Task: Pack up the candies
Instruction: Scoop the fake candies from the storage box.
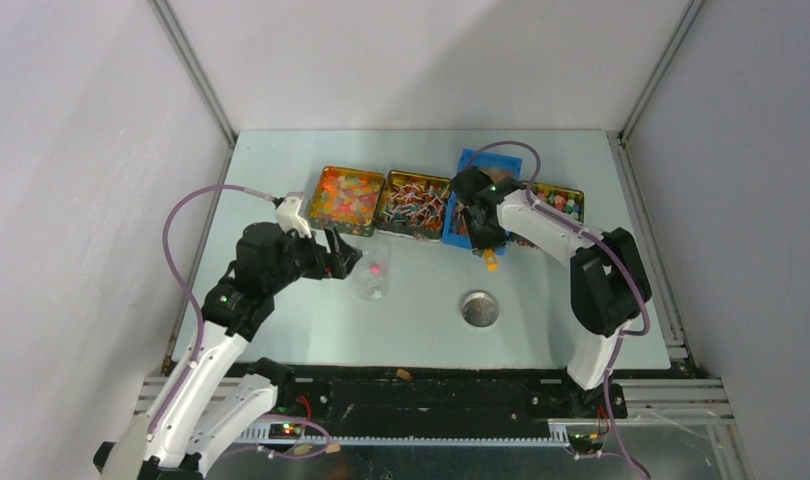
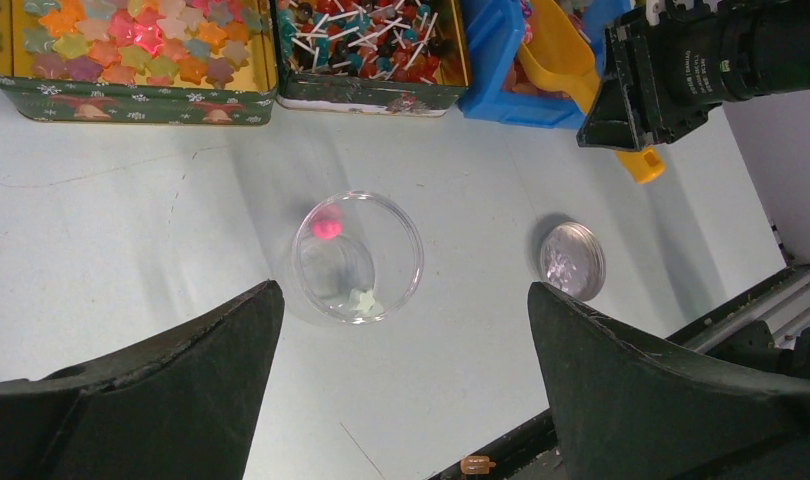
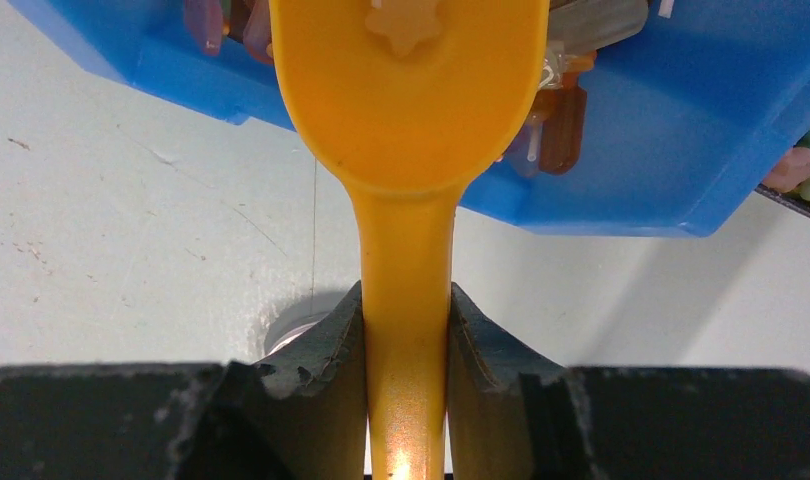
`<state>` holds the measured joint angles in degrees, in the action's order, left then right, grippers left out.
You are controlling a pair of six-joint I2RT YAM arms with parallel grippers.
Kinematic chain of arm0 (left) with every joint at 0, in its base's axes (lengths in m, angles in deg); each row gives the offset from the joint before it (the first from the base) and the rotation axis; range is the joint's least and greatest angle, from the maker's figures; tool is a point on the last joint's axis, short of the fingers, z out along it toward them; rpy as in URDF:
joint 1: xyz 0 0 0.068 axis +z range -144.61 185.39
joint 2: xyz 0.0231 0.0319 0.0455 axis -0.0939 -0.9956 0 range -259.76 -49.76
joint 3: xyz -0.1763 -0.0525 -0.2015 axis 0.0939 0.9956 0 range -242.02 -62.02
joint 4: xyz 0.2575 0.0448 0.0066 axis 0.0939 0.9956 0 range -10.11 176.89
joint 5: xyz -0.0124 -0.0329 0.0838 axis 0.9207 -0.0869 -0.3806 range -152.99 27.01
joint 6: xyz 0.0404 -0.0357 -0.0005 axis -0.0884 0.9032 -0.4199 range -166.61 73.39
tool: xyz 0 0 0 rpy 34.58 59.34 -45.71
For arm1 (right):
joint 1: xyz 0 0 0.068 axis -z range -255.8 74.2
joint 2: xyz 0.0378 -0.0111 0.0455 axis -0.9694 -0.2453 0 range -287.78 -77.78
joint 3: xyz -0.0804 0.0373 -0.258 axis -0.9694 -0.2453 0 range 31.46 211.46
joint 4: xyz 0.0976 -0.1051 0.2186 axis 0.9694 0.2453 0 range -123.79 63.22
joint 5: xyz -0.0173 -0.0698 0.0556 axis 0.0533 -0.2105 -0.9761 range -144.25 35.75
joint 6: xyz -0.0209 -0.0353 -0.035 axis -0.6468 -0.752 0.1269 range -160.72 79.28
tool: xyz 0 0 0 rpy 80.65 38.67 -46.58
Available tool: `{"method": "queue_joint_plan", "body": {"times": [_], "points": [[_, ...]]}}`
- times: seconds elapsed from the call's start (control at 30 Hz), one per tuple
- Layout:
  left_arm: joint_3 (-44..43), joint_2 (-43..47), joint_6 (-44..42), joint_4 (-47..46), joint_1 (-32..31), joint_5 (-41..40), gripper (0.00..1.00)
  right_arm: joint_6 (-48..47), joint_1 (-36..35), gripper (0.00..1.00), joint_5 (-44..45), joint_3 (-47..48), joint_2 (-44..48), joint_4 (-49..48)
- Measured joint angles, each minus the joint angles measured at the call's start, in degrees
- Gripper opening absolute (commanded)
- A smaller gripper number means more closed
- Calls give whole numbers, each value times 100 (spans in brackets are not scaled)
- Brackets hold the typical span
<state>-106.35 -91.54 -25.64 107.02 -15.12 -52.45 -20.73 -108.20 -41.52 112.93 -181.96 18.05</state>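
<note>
Candies fill a row of containers at the back: star jellies in a tin (image 1: pixel 346 195), lollipops in another tin (image 1: pixel 413 203), wrapped pieces in a blue bin (image 1: pixel 468 200). My right gripper (image 3: pixel 406 320) is shut on the handle of the orange scoop (image 3: pixel 406 150). The scoop's bowl lies over the blue bin (image 3: pixel 641 170) with one pale star candy (image 3: pixel 406 25) in it. My left gripper (image 2: pixel 401 340) is open, just left of a clear jar (image 2: pixel 358 256), not touching it. The jar holds a pink candy (image 2: pixel 326 226) and a pale star (image 2: pixel 362 301).
A round silver lid (image 1: pixel 480 308) lies flat on the table right of the jar. A fourth tin (image 1: pixel 561 200) of mixed sweets sits partly hidden behind the right arm. One stray orange candy (image 2: pixel 476 464) lies at the table's front edge.
</note>
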Motion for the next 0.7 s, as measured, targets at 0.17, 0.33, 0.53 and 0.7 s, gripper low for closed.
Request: {"method": "queue_joint_plan", "body": {"times": [0.17, 0.33, 0.53, 0.7], "points": [[0, 24, 0, 0, 0, -20, 100, 17, -72, 0, 127, -131, 144, -103], [0, 33, 0, 2, 0, -57, 100, 17, -111, 0, 232, -133, 452, -107], [0, 70, -2, 9, 0, -133, 100, 13, -151, 0, 319, -140, 916, -50], [0, 98, -2, 44, 0, -142, 100, 9, -149, 0, 402, -140, 1069, 103]]}}
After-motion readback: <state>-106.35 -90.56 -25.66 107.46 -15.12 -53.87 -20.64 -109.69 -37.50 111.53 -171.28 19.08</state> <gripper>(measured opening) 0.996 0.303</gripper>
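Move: The right hand holds the yellow scoop by its handle at the near edge of the blue tray. The tray's middle is about 9 cm ahead and 1 cm to the left, some 7 below. The clear jar being filled stands roughly 22 cm to the left and 4 back. The round lid lies 12 cm back and 1 left; the star tin is 12 cm to the right and 7 ahead. From the left hand, the jar is about 4 cm ahead, 5 right and 17 below. Keeping its pinch on the scoop handle, the right hand lifts nearly straight up, about 6 cm, away from the blue tray and its candies. As it rises, the wrist tilts some 10 degrees so that the fingers point farther forward and the front of the scoop's bowl tips up. ##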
